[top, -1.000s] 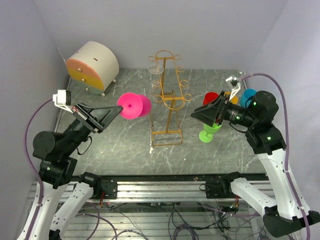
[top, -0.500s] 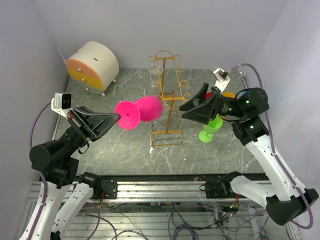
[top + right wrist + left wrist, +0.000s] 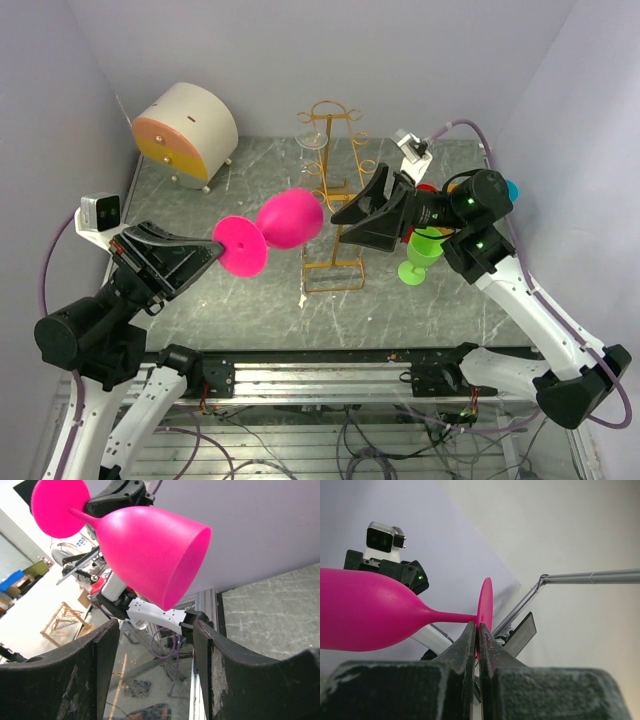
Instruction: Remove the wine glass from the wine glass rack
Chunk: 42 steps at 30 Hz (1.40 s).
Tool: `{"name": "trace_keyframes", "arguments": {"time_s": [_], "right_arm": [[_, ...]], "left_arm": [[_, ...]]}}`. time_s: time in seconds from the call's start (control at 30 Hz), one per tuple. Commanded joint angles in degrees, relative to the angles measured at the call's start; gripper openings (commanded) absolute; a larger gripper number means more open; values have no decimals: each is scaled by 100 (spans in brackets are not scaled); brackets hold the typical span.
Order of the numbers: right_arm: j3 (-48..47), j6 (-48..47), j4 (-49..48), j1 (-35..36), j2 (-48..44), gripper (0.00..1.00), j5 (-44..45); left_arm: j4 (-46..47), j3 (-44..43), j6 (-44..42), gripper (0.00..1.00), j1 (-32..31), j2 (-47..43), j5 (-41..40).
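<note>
A bright pink wine glass (image 3: 290,218) hangs in the air on its side, left of the golden wire wine glass rack (image 3: 340,195) and free of it. My left gripper (image 3: 216,252) is shut on the edge of the glass's round foot (image 3: 485,605), with the stem and bowl (image 3: 365,615) stretching away to the left in the left wrist view. My right gripper (image 3: 343,222) is open just right of the bowl, in front of the rack. In the right wrist view the bowl's mouth (image 3: 150,550) sits above and beyond the gap of that gripper (image 3: 155,626), touching neither finger.
A green goblet (image 3: 420,255) stands right of the rack, under my right arm, with a red cup (image 3: 427,190) and a blue cup (image 3: 509,188) behind it. A round beige drawer box (image 3: 185,130) sits at the back left. Something clear hangs on the rack's far arm (image 3: 312,140).
My left arm has carried the pink glass up and turned it so the bowl points more toward the rack. My right gripper has left the green goblet, swung left toward the bowl and opened wider.
</note>
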<state>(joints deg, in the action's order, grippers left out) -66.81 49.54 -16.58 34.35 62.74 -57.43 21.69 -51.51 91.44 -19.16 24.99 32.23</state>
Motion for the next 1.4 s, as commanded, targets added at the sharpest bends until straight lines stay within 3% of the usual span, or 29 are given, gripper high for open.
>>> {"name": "trace_keyframes", "arguments": {"time_s": [0.0, 0.13, 0.37, 0.57, 0.8, 0.93, 1.03, 1.17, 1.27, 1.37], "right_arm": [[18, 277, -1043, 61, 79, 60, -94], [234, 887, -2129, 144, 286, 60, -169], [18, 658, -1958, 425, 594, 58, -88], [-41, 782, -2399, 751, 722, 57, -66], [-122, 471, -2246, 1004, 671, 19, 67], [-83, -70, -1576, 1008, 368, 0, 395], [-37, -607, -1029, 1006, 99, 0, 792], [-185, -1287, 5, 1004, -284, 0, 1453], [-416, -1899, 1000, 1004, -626, 0, 2370], [-723, -2399, 2007, 1008, -951, 0, 3594]], "left_arm": [[456, 124, 198, 9, 26, -73, 32], [458, 157, 222, 9, 26, -108, 8], [445, 92, 189, 9, 26, -88, 10], [390, 130, 130, 9, 26, -84, 29], [328, 313, 133, 9, 26, -112, -36], [60, 338, 26, 10, 26, -174, -147], [-526, 273, -250, 17, 26, -269, -326], [-1344, 136, -722, 36, 26, -367, -542], [-2240, -93, -1214, 46, 26, -336, -716], [-3115, -342, -1734, 49, 26, -262, -952]]}}
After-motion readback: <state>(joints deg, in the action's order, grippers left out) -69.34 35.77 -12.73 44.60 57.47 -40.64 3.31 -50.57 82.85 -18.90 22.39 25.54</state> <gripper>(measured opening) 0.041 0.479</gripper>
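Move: The left gripper already holds the pink wine glass by its foot; the glass's middle lies about 8 cm to its right, 4 cm ahead and some 3 cm below. From the open right gripper that middle is roughly 11 cm left, 3 cm back and 4 cm higher, with the rim nearest. Measured from the right gripper, the wine glass rack stands some 14 cm ahead, 1 cm left and 22 cm lower, and the green glass about 11 cm ahead, 16 cm right and 35 cm lower. Hold the pink wine glass nearly still by its foot with the left gripper while you bring the right one about 4 cm left and back to the rim, then shut its fingers on the bowl's wall there. Ease the right hand up and back, slightly right, then forward, swinging clockwise some 20 degrees; open the left fingers and draw that hand forward and down about 5 cm, off the foot. ##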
